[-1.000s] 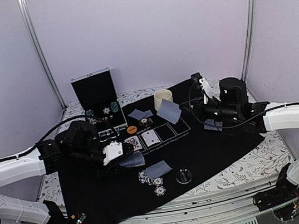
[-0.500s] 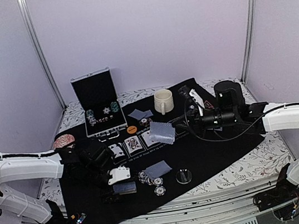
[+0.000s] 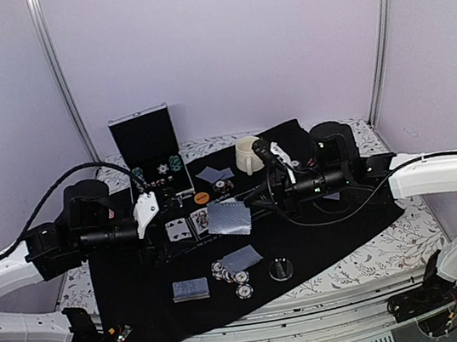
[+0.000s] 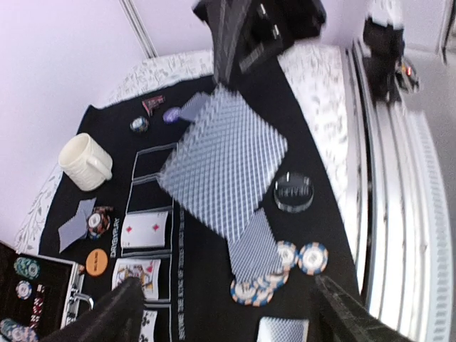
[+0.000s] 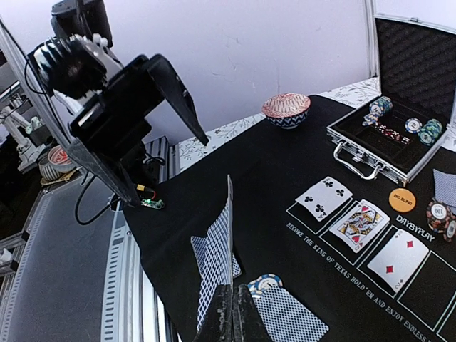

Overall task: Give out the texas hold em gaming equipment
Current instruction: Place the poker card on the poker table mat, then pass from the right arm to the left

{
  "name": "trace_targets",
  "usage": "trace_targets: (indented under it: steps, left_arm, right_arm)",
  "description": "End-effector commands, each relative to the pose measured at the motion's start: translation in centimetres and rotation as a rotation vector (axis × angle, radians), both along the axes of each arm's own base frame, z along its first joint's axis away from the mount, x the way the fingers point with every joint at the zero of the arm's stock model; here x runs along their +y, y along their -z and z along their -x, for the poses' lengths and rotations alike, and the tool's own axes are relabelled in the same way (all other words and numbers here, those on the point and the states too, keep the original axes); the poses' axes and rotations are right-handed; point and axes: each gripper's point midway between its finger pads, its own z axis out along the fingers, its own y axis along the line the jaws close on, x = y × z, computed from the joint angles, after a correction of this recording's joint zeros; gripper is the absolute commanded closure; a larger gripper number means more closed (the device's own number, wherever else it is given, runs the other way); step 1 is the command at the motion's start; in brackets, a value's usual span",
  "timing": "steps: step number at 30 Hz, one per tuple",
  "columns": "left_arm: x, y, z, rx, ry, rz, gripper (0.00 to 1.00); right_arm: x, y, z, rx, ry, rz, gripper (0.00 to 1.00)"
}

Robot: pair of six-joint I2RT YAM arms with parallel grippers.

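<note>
My right gripper [image 5: 231, 308] is shut on one grey-blue-backed playing card [image 5: 217, 253], held on edge above the black mat; from above this card [image 3: 228, 218] hangs over the face-up cards [image 3: 187, 225]. My left gripper [image 3: 153, 220] stands open and empty, raised at the mat's left side, its fingers [image 4: 122, 308] wide apart. A deck of cards [image 3: 191, 289] lies at the front of the mat. Beside it are striped poker chips [image 3: 231, 272] under a face-down card [image 3: 242, 257], and a dark disc [image 3: 281, 268]. An orange disc [image 3: 202, 198] lies near the case.
An open metal chip case [image 3: 151, 160] stands at the back left, a cream mug [image 3: 248, 154] behind the mat's middle with two face-down cards [image 3: 213, 174] near it. A patterned bowl [image 5: 286, 109] sits at the mat's left edge. A purple disc [image 4: 172, 114] and a red triangle [image 4: 152, 104] lie at the far side.
My left gripper let go of the deck at the mat's front, opened, and drew back up. My right gripper carried its card leftward over the face-up cards.
</note>
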Motion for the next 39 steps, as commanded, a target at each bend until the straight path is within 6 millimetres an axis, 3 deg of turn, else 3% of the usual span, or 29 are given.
trace_targets:
  steps: [1,3,4,9,12,17,21,23,26,30,32,39]
  left_arm:
    - [-2.6,-5.4,-0.4,0.095,-0.003,0.283,0.27]
    - [-2.5,-5.4,-1.5,0.137,-0.054,0.296,0.45]
    - [-2.2,-5.0,-2.3,0.157,-0.079,0.296,0.49]
    - [-2.6,-4.0,-2.9,0.195,-0.049,0.305,0.44]
    - [-3.3,-4.7,-2.0,0.211,0.037,0.354,0.47]
    - [-4.1,-5.4,1.7,0.256,0.256,0.405,0.53]
    - [-4.2,-4.9,2.6,0.282,0.312,0.396,0.76]
    - [-4.3,-4.5,2.5,0.289,0.309,0.376,0.8]
    - [-4.4,-4.1,1.8,0.282,0.28,0.336,0.74]
    - [-4.3,-3.7,0.9,0.266,0.227,0.318,0.51]
    - [-4.2,-3.6,0.5,0.258,0.206,0.323,0.47]
    - [-4.5,-2.6,0.1,0.277,0.189,0.327,0.92]
  right_arm:
    - [1.7,-1.9,1.5,-0.047,-0.114,-0.041,0.99]
    - [2.0,-2.4,2.1,-0.063,-0.147,-0.053,0.98]
    - [2.2,-2.6,2.5,-0.072,-0.166,-0.056,0.99]
    - [2.7,-3.0,3.5,-0.09,-0.218,-0.069,0.99]
    - [3.0,-3.0,3.9,-0.116,-0.24,-0.071,0.99]
    - [3.2,-3.6,3.5,-0.146,-0.229,-0.088,0.99]
    - [3.4,-4.0,3.2,-0.166,-0.22,-0.099,0.99]
    - [3.5,-4.4,3.1,-0.18,-0.214,-0.102,0.99]
    - [3.3,-4.9,3.1,-0.2,-0.21,-0.109,0.99]
    - [3.0,-5.1,3.1,-0.215,-0.196,-0.115,0.99]
    - [3.0,-5.2,3.0,-0.216,-0.191,-0.118,0.99]
    - [2.9,-4.2,2.8,-0.2,-0.175,-0.115,0.99]
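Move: My right hand still pinches the poker card by its edge. The card's middle is about 4 cm left of those fingertips, 1 cm back and 2 cm below. From my open, empty left hand it is some 10 cm to the right, 2 cm farther out and roughly level. The card stack on the table is about 18 cm below my left hand, 3 cm back and 1 cm left. At that same depth, the chips lie 9 cm right and the loose card 12 cm right, 4 cm farther out. I bring my left hand about 5 cm right and 3 cm up to the free edge of the held card, swinging out nearly 3 cm before drawing back, and tip its fingers up some 20 degrees. They narrow, reopen partly, then narrow again almost shut around the card. My right hand keeps its pinch and carries the card to meet them, about 4 cm up and 3 cm each left and back, turning slightly counter-clockwise. ##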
